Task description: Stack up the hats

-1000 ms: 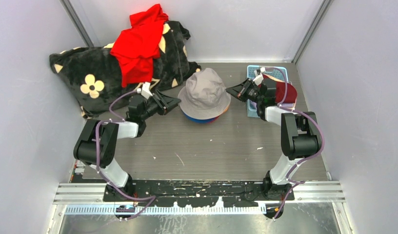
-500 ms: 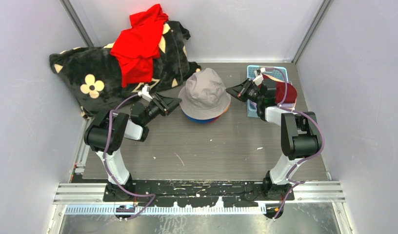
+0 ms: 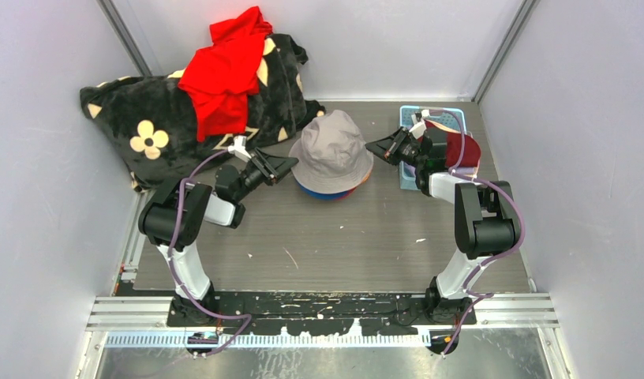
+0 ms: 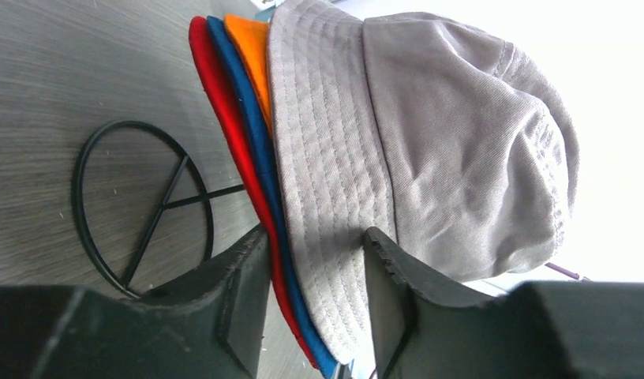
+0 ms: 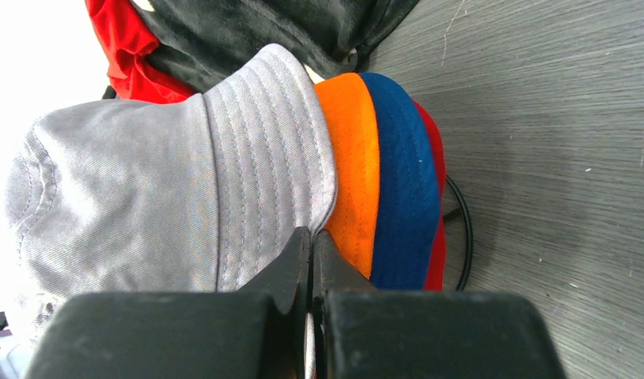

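Observation:
A pile of hats stands mid-table, with the grey hat (image 3: 332, 146) on top of orange (image 5: 352, 174), blue (image 5: 402, 181) and red (image 5: 436, 158) ones. My left gripper (image 3: 284, 165) is open at the pile's left side. In the left wrist view the red (image 4: 216, 103), blue (image 4: 240, 95) and grey (image 4: 429, 134) brims lie between its jaws (image 4: 315, 237). My right gripper (image 3: 374, 146) is shut, its tips (image 5: 312, 234) at the edge of the grey brim on the right side. A maroon hat (image 3: 464, 148) lies behind the right wrist.
A black blanket with cream flowers (image 3: 137, 118) and a bright red garment (image 3: 224, 71) fill the back left corner. A blue basket (image 3: 453, 114) sits at the back right under the maroon hat. A black wire ring (image 4: 141, 205) lies on the table beneath the pile.
The left arm's elbow has swung right while its gripper stayed at the pile's left brim, edging slightly closer. The right arm and the hats have not moved.

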Controlling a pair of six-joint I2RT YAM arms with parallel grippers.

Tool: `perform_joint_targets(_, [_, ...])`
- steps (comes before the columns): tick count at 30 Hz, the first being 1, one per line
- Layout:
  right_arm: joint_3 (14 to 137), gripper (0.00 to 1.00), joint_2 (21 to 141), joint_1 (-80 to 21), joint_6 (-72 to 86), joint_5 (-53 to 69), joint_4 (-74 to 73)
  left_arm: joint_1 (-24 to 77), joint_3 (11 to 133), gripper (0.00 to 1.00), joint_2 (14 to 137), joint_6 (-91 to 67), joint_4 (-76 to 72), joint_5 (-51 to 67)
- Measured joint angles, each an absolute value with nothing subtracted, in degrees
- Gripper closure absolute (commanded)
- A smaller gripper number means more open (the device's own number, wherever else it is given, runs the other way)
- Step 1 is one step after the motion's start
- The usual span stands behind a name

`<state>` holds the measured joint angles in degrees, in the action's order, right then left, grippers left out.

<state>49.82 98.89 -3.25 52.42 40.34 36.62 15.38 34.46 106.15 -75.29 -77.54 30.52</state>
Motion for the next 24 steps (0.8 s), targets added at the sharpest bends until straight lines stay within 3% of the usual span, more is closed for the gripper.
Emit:
perform_joint_targets(4, [49.8, 0.99, 98.89, -3.14, 52.42, 40.36, 36.6, 15.53, 34.61, 0.99, 106.17, -75.88, -77.41, 29.32])
perform_joint_targets(24, [52.64, 0.99, 102.32, -3.29, 48.64, 37.28, 27.14, 15.77, 36.21, 1.0, 110.67, -76.09, -81.49, 28.45])
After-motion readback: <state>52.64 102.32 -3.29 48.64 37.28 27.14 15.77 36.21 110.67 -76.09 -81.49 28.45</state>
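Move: The grey hat sits on the stack with its middle about 9 cm right of the left hand, 3 cm ahead and 3 cm up; its brim edge already runs between those open fingers. From the right hand, already shut on the brim, that middle is some 9 cm left, 1 cm back and 3 cm up. The wire stand is under the stack, about 8 cm below the right hand. The maroon hat in the basket is roughly 19 cm right of it, level and 11 cm down. Left fingers shut on the brims, easing 1 cm forward; right keeps its grey-brim pinch, sinking about 4 cm. ##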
